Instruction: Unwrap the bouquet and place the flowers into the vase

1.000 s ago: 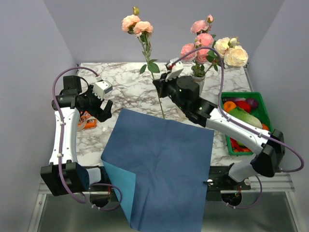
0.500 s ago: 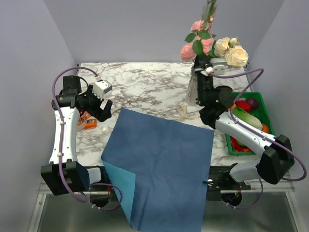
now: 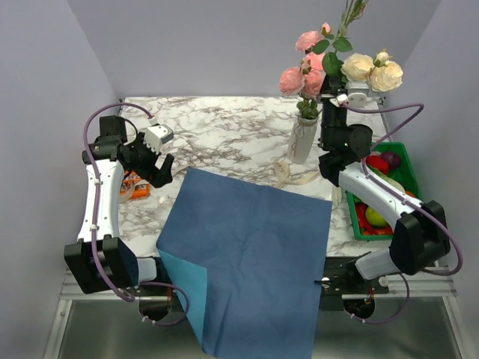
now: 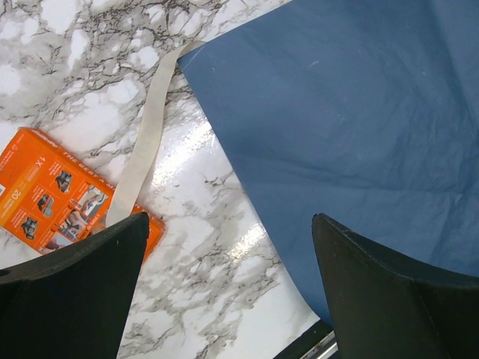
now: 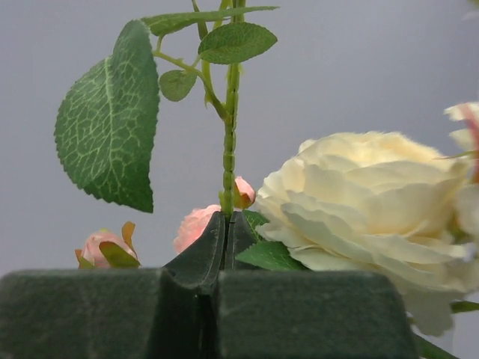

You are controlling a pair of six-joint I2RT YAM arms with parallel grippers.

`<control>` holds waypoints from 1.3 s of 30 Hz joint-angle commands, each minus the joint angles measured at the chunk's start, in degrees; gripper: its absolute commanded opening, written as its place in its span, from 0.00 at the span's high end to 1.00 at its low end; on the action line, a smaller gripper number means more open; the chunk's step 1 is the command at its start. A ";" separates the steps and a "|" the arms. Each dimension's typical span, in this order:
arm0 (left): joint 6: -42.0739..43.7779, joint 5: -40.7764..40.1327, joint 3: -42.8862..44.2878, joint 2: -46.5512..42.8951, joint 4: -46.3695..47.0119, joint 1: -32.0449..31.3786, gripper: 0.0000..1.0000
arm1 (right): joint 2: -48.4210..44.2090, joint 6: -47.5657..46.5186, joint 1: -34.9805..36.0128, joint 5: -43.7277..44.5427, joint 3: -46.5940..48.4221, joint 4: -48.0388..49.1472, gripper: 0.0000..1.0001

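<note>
The off-white vase stands at the back right and holds pink roses and cream roses. Just right of it my right gripper points up, shut on one green flower stem whose bloom runs out of the top of the view. In the right wrist view the closed gripper pinches that stem beside a cream rose. The bouquet's blue paper lies spread flat, hanging over the front edge. My left gripper hangs open and empty at its left corner.
A beige ribbon lies loose by the vase's foot, and another strip runs beside an orange box at the left. A green crate of toy produce sits at the right edge under my right arm.
My right arm has swung the held flower from over the middle of the table to the right of the vase and raised it. The left arm has not moved.
</note>
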 commanded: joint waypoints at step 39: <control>1.56 0.92 5.67 5.48 -2.74 1.20 0.01 | 4.01 -0.93 -0.29 2.53 -15.65 18.06 0.99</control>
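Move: The vase that the held peach flowers are meant for stands about 3 cm ahead of the right hand and 3 cm to its left, its middle some 36 cm below. At about hand height, the white roses already in it spread roughly 4 cm ahead and 7 cm right, the pink ones 4 cm ahead and 6 cm left. The vegetable basket lies about 10 cm back, 19 cm right, far below. From the left hand the vase is some 14 cm ahead, 32 cm right. Down and forward at first, the right hand takes the peach flowers, their stem still pinched in its shut fingers, about 6 cm out and 7 cm down in among the roses over the vase. After a brief pause it sinks nearly as far again, then eases back some 2 cm, its up-slanting fingers tipping about 10 degrees nearer level. The empty, open left hand drifts a little forward. ##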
